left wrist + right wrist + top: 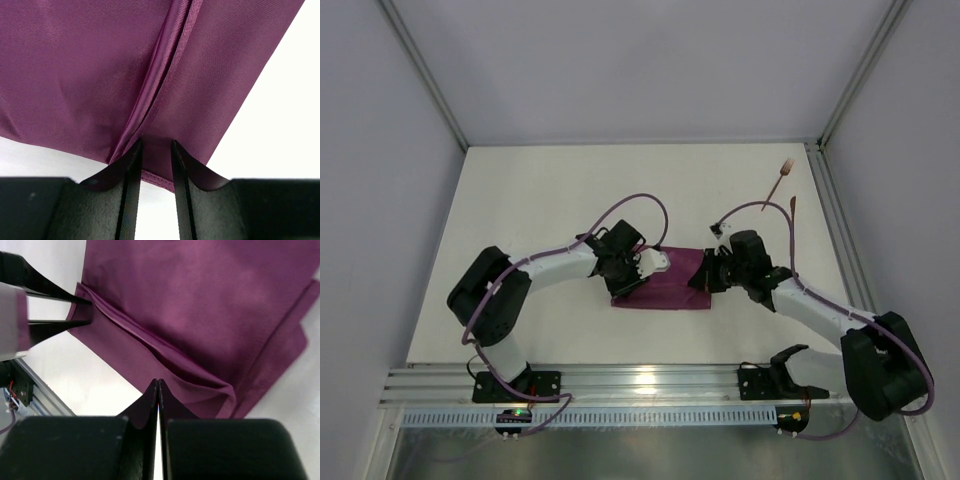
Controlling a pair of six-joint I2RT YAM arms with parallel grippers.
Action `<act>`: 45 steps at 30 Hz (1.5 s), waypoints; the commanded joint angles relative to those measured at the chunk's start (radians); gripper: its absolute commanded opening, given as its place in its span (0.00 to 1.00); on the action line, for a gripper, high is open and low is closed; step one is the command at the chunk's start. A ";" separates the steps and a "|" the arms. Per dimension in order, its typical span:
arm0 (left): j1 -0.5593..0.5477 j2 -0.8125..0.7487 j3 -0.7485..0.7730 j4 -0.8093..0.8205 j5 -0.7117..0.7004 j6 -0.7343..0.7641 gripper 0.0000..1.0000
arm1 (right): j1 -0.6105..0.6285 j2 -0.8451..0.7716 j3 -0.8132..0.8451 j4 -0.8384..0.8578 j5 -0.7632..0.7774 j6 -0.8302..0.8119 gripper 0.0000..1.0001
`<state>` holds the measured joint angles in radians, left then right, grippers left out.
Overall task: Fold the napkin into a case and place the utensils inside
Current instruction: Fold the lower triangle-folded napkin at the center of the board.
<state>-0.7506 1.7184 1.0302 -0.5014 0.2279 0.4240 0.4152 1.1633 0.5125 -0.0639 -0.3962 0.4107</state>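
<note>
The plum napkin (667, 286) lies partly folded, with a flap along its near side, at mid table, between my two grippers. My left gripper (638, 272) is at its left end. In the left wrist view its jaws (155, 145) stand apart, astride the hemmed edge of the napkin (75, 65). My right gripper (705, 275) is at the napkin's right end. Its jaws (159, 382) are pressed shut at the edge of the napkin (200, 300), with no cloth seen between them. The fork (779, 182) and the knife (792, 216) lie far right, apart from the cloth.
The left gripper's fingers (50, 290) show at the top left of the right wrist view. A metal rail (640, 385) runs along the near edge of the table. Grey walls close in the white table (540, 200) on three sides. Purple cables loop over both arms.
</note>
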 commanded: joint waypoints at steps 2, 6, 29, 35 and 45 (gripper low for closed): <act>0.002 0.024 0.048 0.009 0.005 0.007 0.32 | 0.042 0.134 -0.005 0.307 -0.055 0.106 0.03; 0.002 0.030 0.064 0.012 0.005 0.007 0.33 | 0.040 0.223 0.001 0.346 -0.044 0.125 0.03; 0.130 -0.082 0.157 -0.106 0.183 -0.077 0.54 | -0.012 0.299 -0.137 0.417 0.060 0.206 0.03; 0.165 -0.013 0.172 -0.156 0.175 -0.068 0.53 | -0.012 0.311 -0.132 0.437 0.034 0.197 0.03; 0.165 0.089 0.148 -0.206 0.242 -0.033 0.52 | -0.013 0.309 -0.131 0.450 0.019 0.178 0.03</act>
<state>-0.5850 1.7908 1.1805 -0.6811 0.4232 0.3782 0.4072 1.4597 0.3889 0.3725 -0.3878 0.6220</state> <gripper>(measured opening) 0.537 0.031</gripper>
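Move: The napkin's folded-over lower edge runs crosswise under both hands. For the right hand, the fold's right part lies about 2 cm ahead, 1 cm left and 6 cm below, with the napkin's lower right corner some 4 cm back, 1 cm right and 7 cm below. For the left hand, the fold's left end is about 1 cm ahead, 2 cm left and 1 cm below, the lower left corner 4 cm back and 2 cm left, 2 cm below. The fold's right part gets the right hand's shut fingertips, which sink about 6 cm and ease slightly forward and left, then stay there resting on the cloth. At the left end the left fingers nudge forward and right, open wider and lift off some 6 cm while swinging forward 5 cm, then come back and down, open, just above the fold's end, tipped some 15 degrees. ##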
